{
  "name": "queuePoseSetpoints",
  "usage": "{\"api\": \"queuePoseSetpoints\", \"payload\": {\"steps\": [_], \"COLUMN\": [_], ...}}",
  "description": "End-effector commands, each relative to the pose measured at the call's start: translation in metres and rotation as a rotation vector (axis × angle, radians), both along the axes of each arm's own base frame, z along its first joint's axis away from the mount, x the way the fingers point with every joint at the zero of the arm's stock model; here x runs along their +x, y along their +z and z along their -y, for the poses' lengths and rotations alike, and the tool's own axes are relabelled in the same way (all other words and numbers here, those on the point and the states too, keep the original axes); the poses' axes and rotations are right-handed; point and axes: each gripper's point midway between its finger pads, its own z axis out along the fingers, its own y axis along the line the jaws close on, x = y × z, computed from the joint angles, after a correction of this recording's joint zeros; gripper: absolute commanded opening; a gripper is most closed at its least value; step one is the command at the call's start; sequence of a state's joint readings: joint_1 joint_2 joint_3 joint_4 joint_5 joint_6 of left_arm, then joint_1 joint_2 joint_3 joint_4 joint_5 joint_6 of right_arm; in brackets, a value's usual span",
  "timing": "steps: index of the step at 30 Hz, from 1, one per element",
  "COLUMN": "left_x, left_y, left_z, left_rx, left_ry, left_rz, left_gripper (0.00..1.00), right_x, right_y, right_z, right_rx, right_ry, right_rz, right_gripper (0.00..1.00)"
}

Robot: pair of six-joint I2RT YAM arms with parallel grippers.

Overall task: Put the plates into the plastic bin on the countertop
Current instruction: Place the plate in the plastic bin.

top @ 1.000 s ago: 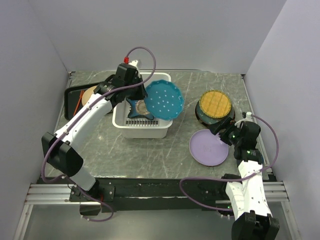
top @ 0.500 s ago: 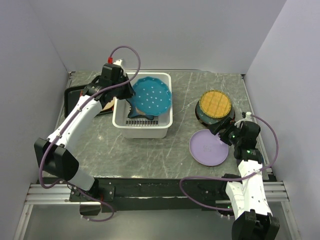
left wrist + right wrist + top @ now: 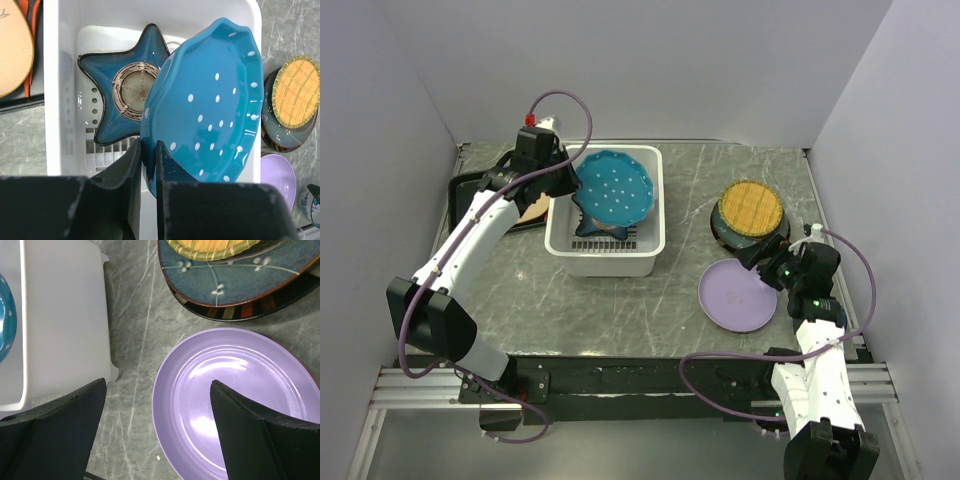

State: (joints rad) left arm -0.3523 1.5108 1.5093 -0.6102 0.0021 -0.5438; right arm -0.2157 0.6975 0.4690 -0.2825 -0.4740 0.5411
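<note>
My left gripper (image 3: 572,190) (image 3: 148,155) is shut on the rim of the teal dotted plate (image 3: 613,192) (image 3: 210,105), holding it tilted on edge inside the white plastic bin (image 3: 610,262) (image 3: 52,75). The blue star-shaped plate (image 3: 592,227) (image 3: 107,95) lies flat on the bin's slotted bottom, partly hidden by the teal plate. The lavender plate (image 3: 738,295) (image 3: 235,400) rests on the countertop (image 3: 660,300). My right gripper (image 3: 760,262) (image 3: 159,385) hovers open over the lavender plate's back edge, touching nothing.
A yellow woven-look plate (image 3: 751,208) (image 3: 210,247) sits stacked on a large dark teal plate (image 3: 235,280) behind the lavender one. A tan plate (image 3: 532,208) (image 3: 12,45) lies on a flat black tray (image 3: 465,195) left of the bin.
My left arm has carried the teal dotted plate leftward, from over the bin's right rim to inside the bin. The right arm has not moved.
</note>
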Motion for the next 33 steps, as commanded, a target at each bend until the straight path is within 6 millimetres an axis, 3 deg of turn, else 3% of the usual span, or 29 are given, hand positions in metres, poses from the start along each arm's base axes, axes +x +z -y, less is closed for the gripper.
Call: {"api": "queuePoseSetpoints", "payload": {"steps": [1, 14, 33], "left_x": [0.014, 0.030, 0.039], "left_y": [0.069, 0.020, -0.048], "left_z": [0.006, 0.013, 0.028], "left_rx": [-0.125, -0.093, -0.086], "left_ry": [0.015, 0.007, -0.036], "left_rz": [0.210, 0.112, -0.027], "left_gripper": [0.01, 0.01, 0.01], "right_x": [0.003, 0.001, -0.001], "right_y": [0.004, -0.002, -0.011], "right_z": [-0.003, -0.003, -0.003], "right_rx": [-0.008, -0.010, -0.011], "right_ry": [0.025, 0.026, 0.029], "right_rz": [0.036, 0.024, 0.008], "right_gripper": [0.91, 0.91, 0.92]}}
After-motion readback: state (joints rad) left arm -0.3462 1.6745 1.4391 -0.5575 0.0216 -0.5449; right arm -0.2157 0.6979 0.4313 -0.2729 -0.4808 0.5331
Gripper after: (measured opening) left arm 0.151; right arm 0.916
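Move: The left gripper holds the blue dotted plate by its left edge. The middle of the plastic bin lies roughly 4 cm ahead of this hand, 6 cm to its right and 18 cm below. In the bin, the star dish is some 4 cm ahead of the hand, 5 cm right and 21 cm down; the peach plate on the tray is about 9 cm ahead and 16 cm left. From the right hand the bin's middle lies about 18 cm ahead and 34 cm left. Keep the left gripper's pinch on the edge of the blue plate and, after a brief pause, lower the plate nearly straight down, about 9 cm, towards the star dish on the bin floor, easing off towards the end. Let the wrist tip its fingers some 10 degrees further downward as it sinks, without opening them. ##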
